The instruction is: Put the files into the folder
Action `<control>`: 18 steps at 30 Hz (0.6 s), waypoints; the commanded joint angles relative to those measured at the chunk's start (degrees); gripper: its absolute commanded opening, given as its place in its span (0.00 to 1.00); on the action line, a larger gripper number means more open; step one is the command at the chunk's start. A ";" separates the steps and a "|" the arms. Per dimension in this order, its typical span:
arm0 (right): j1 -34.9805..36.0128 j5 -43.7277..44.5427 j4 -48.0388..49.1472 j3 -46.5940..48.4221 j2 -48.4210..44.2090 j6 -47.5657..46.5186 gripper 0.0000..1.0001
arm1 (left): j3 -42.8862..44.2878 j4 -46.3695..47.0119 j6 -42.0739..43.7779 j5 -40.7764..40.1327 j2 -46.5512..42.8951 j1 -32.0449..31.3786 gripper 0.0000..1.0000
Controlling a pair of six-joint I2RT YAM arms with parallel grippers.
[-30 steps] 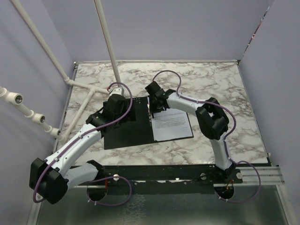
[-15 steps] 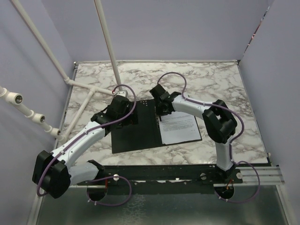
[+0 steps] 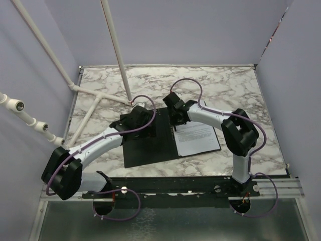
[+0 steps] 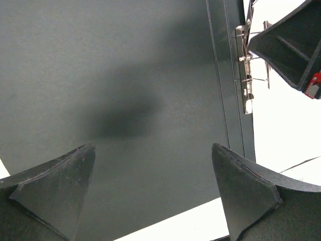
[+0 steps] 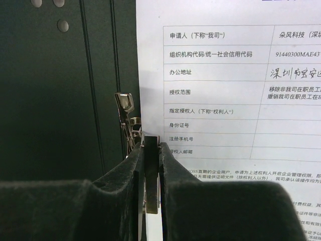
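The folder (image 3: 145,148) lies open on the marble table, black inside up, and fills the left wrist view (image 4: 125,75). The files (image 3: 198,139), white sheets with printed text, rest on its right half (image 5: 225,75). A silver metal clip (image 5: 125,113) runs along the spine (image 4: 246,75). My right gripper (image 5: 151,145) is shut on the clip's upright lever near the middle of the spine (image 3: 175,118). My left gripper (image 4: 153,146) hangs open just over the bare left flap (image 3: 145,125), with nothing between its fingers.
White pipes (image 3: 95,98) cross the back left of the marble table (image 3: 225,85). Purple walls close in on three sides. A black rail (image 3: 175,183) with the arm bases runs along the near edge.
The folder with the files has slid to the right and turned slightly. Both arms moved right with it, the right gripper staying shut on the clip.
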 commanded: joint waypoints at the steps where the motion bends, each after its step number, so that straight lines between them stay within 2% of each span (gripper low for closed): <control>1: 0.27 0.26 1.59 -1.35 -2.85 -0.22 0.17 | -1.61 3.80 -2.33 -1.27 3.66 -1.36 0.99; 13: 0.28 0.33 2.74 -2.92 -5.44 0.50 0.34 | -3.28 8.58 -3.73 -1.80 10.19 -1.45 0.99; 18: 0.34 0.78 2.26 -3.37 -7.36 0.29 0.36 | -4.04 10.00 -4.36 -2.58 11.70 -1.45 0.99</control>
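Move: The folder's open left cover spreads under the left hand, its middle about 7 cm below, roughly 2 cm ahead and 2 cm to the right. From that hand the metal clip sits some 12 cm right and 6 cm ahead, also 7 cm lower. The right hand still pinches the clip's bar, the clip's middle about 1 cm ahead and 1 cm below it; the paper's middle lies about 10 cm right and 2 cm back, 2 cm down. Straight down goes the wide-open left hand, about 6 cm towards the folder's left cover, tipping some 5 degrees back towards level and ending with its fingertips just over the cover. The right hand meanwhile opens its fingers about a third of the way, letting go of the clip's bar almost in place, then lifts about 2 cm clear. ##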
